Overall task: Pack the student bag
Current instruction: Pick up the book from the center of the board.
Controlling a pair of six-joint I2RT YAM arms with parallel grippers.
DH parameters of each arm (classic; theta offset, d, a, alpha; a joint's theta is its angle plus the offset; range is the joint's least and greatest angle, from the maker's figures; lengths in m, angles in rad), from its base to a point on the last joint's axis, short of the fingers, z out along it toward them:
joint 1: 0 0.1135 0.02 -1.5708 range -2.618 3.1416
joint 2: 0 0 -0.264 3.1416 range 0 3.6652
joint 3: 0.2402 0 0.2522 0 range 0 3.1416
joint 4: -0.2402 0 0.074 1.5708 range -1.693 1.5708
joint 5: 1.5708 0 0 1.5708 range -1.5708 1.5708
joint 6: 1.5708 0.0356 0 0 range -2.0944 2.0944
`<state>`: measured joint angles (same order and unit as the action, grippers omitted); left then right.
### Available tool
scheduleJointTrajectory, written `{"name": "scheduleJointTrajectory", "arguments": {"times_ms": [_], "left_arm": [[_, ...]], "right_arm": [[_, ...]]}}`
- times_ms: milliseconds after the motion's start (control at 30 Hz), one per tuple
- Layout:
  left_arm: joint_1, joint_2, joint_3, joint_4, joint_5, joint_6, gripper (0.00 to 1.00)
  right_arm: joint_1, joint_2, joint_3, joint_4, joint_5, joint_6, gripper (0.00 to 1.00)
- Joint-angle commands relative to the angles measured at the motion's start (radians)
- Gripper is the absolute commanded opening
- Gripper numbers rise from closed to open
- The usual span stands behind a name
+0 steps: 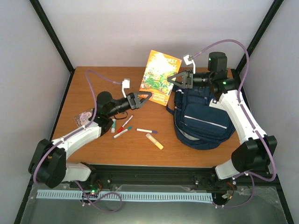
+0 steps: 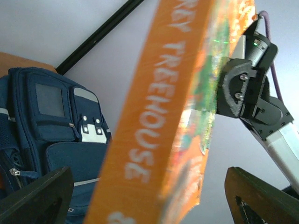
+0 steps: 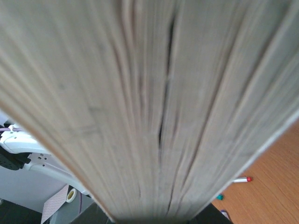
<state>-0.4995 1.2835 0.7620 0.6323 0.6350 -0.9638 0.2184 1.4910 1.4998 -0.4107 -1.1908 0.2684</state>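
Note:
The student bag [image 1: 202, 119], a navy backpack with white stripes, lies at the table's right side and also shows in the left wrist view as the student bag [image 2: 46, 126]. An orange picture book [image 1: 160, 74] is held up off the table just left of the bag's top. My right gripper [image 1: 173, 79] is shut on the book's right edge, and its page edges [image 3: 154, 107] fill the right wrist view. My left gripper [image 1: 147, 96] is open at the book's lower corner. The orange spine [image 2: 154, 116] stands between its spread fingers [image 2: 37, 198] without touching them.
Several markers [image 1: 124, 124] and a yellow stick [image 1: 154, 141] lie on the wooden table [image 1: 117, 151] in front of the left arm. A small pinkish packet [image 1: 84, 116] sits by the left forearm. Black frame posts stand at the back corners.

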Motion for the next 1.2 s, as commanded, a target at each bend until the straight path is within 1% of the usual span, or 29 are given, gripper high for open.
{"name": "scheduleJointTrajectory", "arguments": {"times_ms": [0, 67, 133, 200, 400, 533, 867, 900, 933, 1033, 1067, 1167], "left_arm": [[-0.032, 0.044, 0.001, 0.162, -0.056, -0.084, 0.91], [-0.043, 0.055, 0.006, 0.186, -0.057, -0.093, 0.89], [-0.051, 0.055, 0.008, 0.198, -0.064, -0.095, 0.85], [-0.057, 0.046, 0.005, 0.203, -0.071, -0.097, 0.78], [-0.059, 0.002, -0.008, 0.218, -0.082, -0.093, 0.62], [-0.059, -0.025, -0.007, 0.215, -0.083, -0.094, 0.52], [-0.059, -0.060, 0.003, 0.192, -0.074, -0.097, 0.25], [-0.059, -0.064, 0.003, 0.188, -0.072, -0.095, 0.23], [-0.058, -0.069, 0.002, 0.182, -0.072, -0.091, 0.19], [-0.059, -0.084, 0.003, 0.138, -0.082, -0.068, 0.11], [-0.058, -0.092, 0.005, 0.116, -0.089, -0.059, 0.09], [-0.059, -0.117, 0.003, 0.037, -0.104, -0.019, 0.04]], "right_arm": [[-0.001, -0.049, 0.001, 0.081, -0.046, 0.036, 0.03], [-0.001, -0.049, -0.001, 0.076, -0.042, 0.035, 0.03], [-0.001, -0.045, -0.004, 0.067, -0.038, 0.027, 0.03], [-0.001, -0.042, -0.011, 0.060, -0.027, 0.022, 0.03], [-0.005, -0.042, -0.045, 0.076, -0.002, 0.029, 0.03], [-0.006, -0.040, -0.051, 0.075, 0.017, 0.030, 0.06], [-0.008, -0.021, -0.084, 0.082, 0.041, 0.039, 0.09], [-0.010, -0.021, -0.086, 0.080, 0.044, 0.036, 0.11], [-0.010, -0.023, -0.088, 0.072, 0.051, 0.027, 0.15], [-0.019, -0.035, -0.094, 0.009, 0.086, -0.041, 0.34], [-0.028, -0.044, -0.106, -0.012, 0.100, -0.069, 0.40], [-0.071, -0.074, -0.146, -0.096, 0.115, -0.185, 0.50]]}}
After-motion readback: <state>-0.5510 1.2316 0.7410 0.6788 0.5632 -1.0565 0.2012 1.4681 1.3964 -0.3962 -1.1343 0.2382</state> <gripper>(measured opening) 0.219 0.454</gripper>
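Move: The book is held in the air by the right hand, its middle about 6 cm left of that hand and level with it. From the open left hand it lies roughly 6 cm ahead, 5 cm right and 5 cm higher. The backpack is on the table some 27 cm to the left hand's right, 3 cm farther out and 24 cm below; the white marker lies about 31 cm beneath the left hand, 3 cm back, straight in line sideways. The left hand shuts on the book's spine side, rising about 2 cm; the right sinks 3 cm, opening. ##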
